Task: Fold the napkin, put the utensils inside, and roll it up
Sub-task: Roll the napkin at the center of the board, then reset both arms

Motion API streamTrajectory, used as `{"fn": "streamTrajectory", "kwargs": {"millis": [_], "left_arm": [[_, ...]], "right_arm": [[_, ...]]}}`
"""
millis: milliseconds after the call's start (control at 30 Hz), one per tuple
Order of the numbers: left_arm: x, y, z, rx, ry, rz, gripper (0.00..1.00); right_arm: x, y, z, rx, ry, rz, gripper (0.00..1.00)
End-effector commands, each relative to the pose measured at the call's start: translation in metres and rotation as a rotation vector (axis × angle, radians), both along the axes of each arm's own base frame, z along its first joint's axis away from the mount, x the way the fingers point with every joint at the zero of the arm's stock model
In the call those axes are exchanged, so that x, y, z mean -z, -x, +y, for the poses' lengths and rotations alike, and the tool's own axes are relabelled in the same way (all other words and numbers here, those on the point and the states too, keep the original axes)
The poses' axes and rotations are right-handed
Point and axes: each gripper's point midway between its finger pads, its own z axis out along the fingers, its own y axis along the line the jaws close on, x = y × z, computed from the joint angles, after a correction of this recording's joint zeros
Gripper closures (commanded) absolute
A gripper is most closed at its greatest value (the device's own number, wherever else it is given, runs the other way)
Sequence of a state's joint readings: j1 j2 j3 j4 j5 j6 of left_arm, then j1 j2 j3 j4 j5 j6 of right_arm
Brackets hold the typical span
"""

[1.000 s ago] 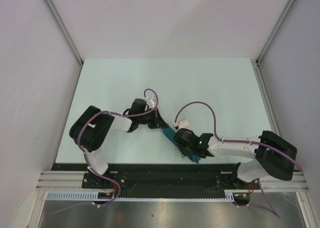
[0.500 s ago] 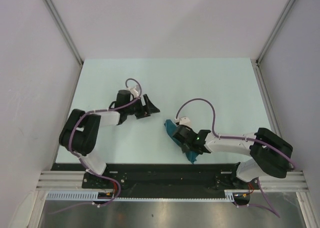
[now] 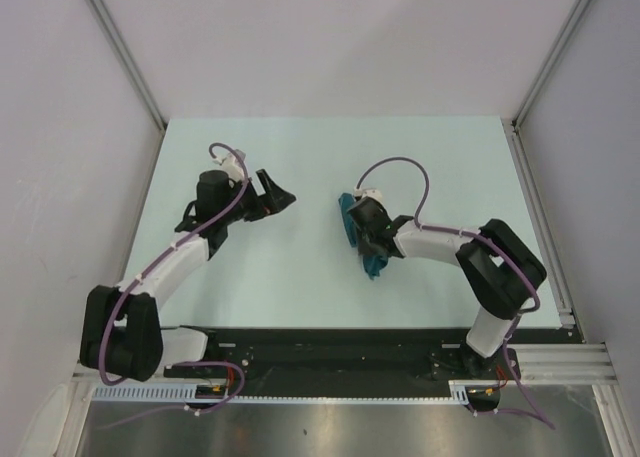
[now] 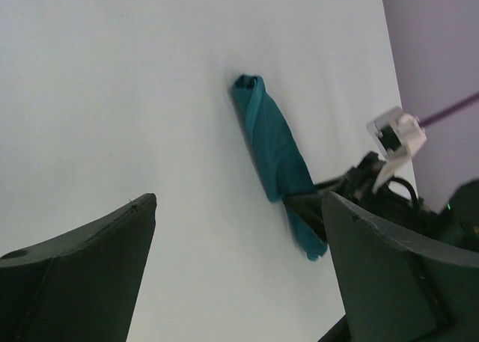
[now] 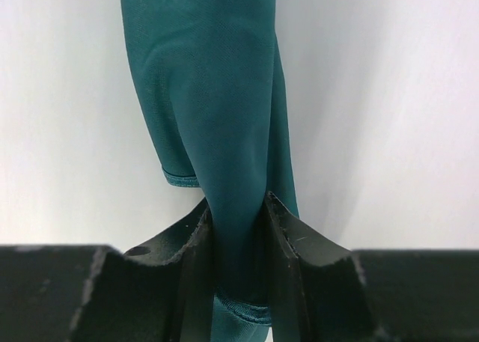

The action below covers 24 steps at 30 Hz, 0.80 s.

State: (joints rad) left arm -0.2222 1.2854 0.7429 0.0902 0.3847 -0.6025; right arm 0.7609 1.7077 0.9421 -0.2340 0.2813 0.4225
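The napkin (image 3: 375, 266) is a dark teal roll lying on the table right of centre. My right gripper (image 3: 366, 239) is shut on it near the near end. In the right wrist view the napkin (image 5: 209, 80) runs away from me, and both fingers (image 5: 293, 241) pinch the cloth at the right gripper (image 5: 237, 207). My left gripper (image 3: 277, 199) stands open and well apart to the left of the roll. From the left wrist the napkin (image 4: 271, 144) shows beyond the empty left gripper (image 4: 238, 207). The utensils are hidden.
The pale table (image 3: 450, 167) is bounded by metal rails at its sides (image 3: 535, 202) and grey walls behind. A black base strip (image 3: 330, 342) runs along the near edge. Purple cables loop above both wrists.
My left gripper has opened, let go of the roll's end and drawn back to the left and farther away. My right gripper has closed on the rolled napkin and carried it away from the near edge.
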Motion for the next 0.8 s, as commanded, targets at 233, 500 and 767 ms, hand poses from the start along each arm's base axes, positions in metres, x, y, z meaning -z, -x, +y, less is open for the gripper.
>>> {"fn": "streamTrajectory", "kwargs": {"millis": [233,500,767], "left_arm": [[-0.041,0.038,0.017,0.043,-0.056,-0.057,0.00],[-0.056,0.060,0.039,0.054,-0.098,-0.080,0.00],[-0.087,0.080,0.051,0.054,-0.144,-0.200,0.00]], "right_arm": [[0.004,-0.045,0.017,-0.083,-0.041,0.003,0.49],[-0.067,-0.019,0.041,-0.230,-0.165,-0.054,0.13],[-0.157,0.001,0.018,-0.238,-0.334,-0.225,0.05]]}}
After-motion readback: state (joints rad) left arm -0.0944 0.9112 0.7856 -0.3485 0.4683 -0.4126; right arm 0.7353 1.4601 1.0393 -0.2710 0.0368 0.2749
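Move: The napkin roll is already pinched between the right fingers, near its near end. Its middle lies about 4 cm ahead of the right hand and 2 cm to its left, roughly level with the pads. Its far end is some 12 cm ahead and 5 cm left, its near end about 5 cm back and 1 cm right. From the empty, open left hand the roll is about 18 cm to the right, 2 cm back and 15 cm below. The right hand goes on forward along the board by about 5 cm with the napkin roll between its fingers, then opens wide and lets go as it slips a few centimetres left and draws back about as far as it came, before lifting quickly to some 12 cm with its left side tipping up and the wrist turning counter-clockwise. Meanwhile the left hand, still wide open and touching nothing, backs away from the napkin by about 7 cm, drifting left and rising some 5 cm. ##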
